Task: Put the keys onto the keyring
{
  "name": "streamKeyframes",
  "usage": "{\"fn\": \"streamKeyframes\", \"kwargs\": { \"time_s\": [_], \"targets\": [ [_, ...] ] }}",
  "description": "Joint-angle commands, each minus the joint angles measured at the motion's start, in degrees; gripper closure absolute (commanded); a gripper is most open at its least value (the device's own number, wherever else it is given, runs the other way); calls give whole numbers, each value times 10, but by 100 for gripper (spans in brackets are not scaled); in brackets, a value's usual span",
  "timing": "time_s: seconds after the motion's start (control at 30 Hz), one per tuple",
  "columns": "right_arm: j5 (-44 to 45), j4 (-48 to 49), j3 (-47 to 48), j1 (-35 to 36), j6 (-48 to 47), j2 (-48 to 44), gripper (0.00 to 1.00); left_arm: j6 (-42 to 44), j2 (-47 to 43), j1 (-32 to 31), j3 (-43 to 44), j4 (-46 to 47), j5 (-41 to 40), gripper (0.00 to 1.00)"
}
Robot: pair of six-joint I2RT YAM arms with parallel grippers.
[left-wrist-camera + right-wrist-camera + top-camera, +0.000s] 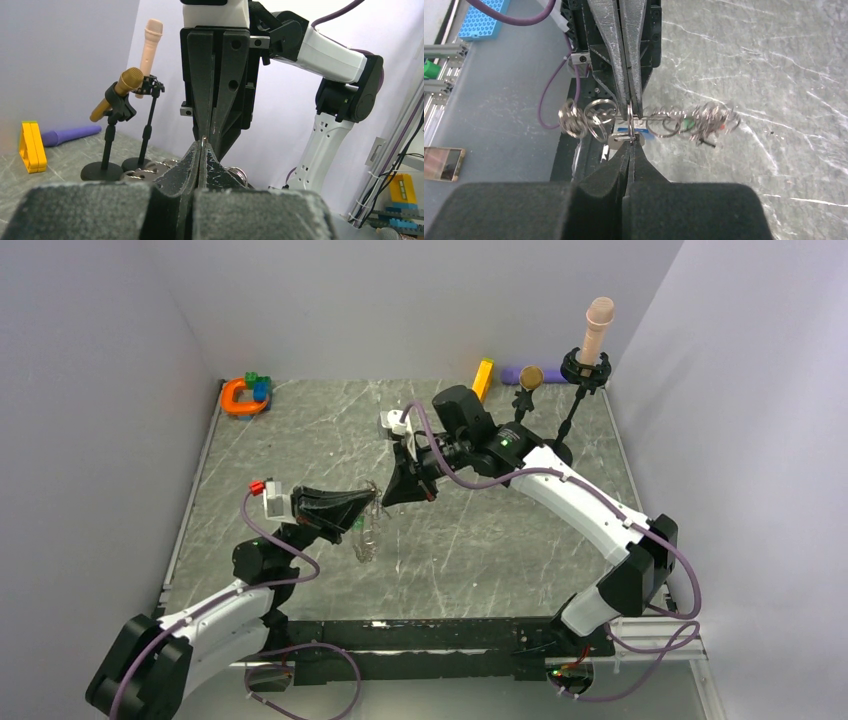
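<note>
The keyring (368, 525) hangs in the air above the middle of the table, between my two grippers. The right wrist view shows the keyring (571, 122) edge-on as a row of silvery loops. Small keys hang on it: a green one (688, 124), a red one (722, 127), and a silvery slotted one with blue (624, 141). My left gripper (202, 145) is shut on a thin wire of the ring. My right gripper (630, 146) comes from the opposite side, tip to tip with the left, and is shut on the same wire at the slotted key. More loops of the keyring (142, 174) show beside the left fingers.
An orange horseshoe toy (240, 397) with coloured blocks sits at the back left. At the back right lie a yellow bar (483, 378) and a purple object (512, 373), beside a gold microphone (530, 377) and a pink one (598, 325) on black stands.
</note>
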Motion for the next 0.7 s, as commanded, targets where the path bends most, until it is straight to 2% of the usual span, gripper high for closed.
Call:
{"fn": "streamKeyframes", "kwargs": {
  "time_s": [0.0, 0.1, 0.2, 0.27, 0.4, 0.67],
  "targets": [
    [-28, 43, -10, 4, 16, -17, 100, -19, 7, -1, 11, 108, 1, 100],
    [-25, 45, -9, 5, 15, -16, 98, -18, 14, -1, 19, 107, 5, 100],
    [-18, 30, 11, -6, 6, -15, 71, -20, 21, -1, 22, 108, 13, 100],
    [-25, 25, 23, -29, 6, -16, 65, -19, 20, 0, 22, 107, 18, 100],
    [-62, 31, 27, -61, -4, -27, 61, -24, 20, 7, 21, 107, 30, 100],
    [-99, 86, 0, -58, 35, -28, 66, -32, 35, 8, 37, 107, 53, 100]
  ]
}}
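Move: Between the two facing sets of fingertips stands the small ring, which the left hand already pinches and on which the right fingers are shut too: about 1 cm left of the right hand point and level with it, and some 2 cm right of and 1 cm above the left one. The keyring with its coils hangs roughly 5 cm below the right hand, 3 cm back and 3 cm left; the blue tag hangs about 4 cm below that hand, 2 cm left, neither ahead nor back. Letting go of the small ring, the right fingers open to about a third and, after a slight dip, draw off forward, up and to the right, ending about 4 cm away from where they gripped, with hardly any wrist turn. The left hand keeps its pinch on the ring while it eases about 1.5 cm down and 1 cm right. ##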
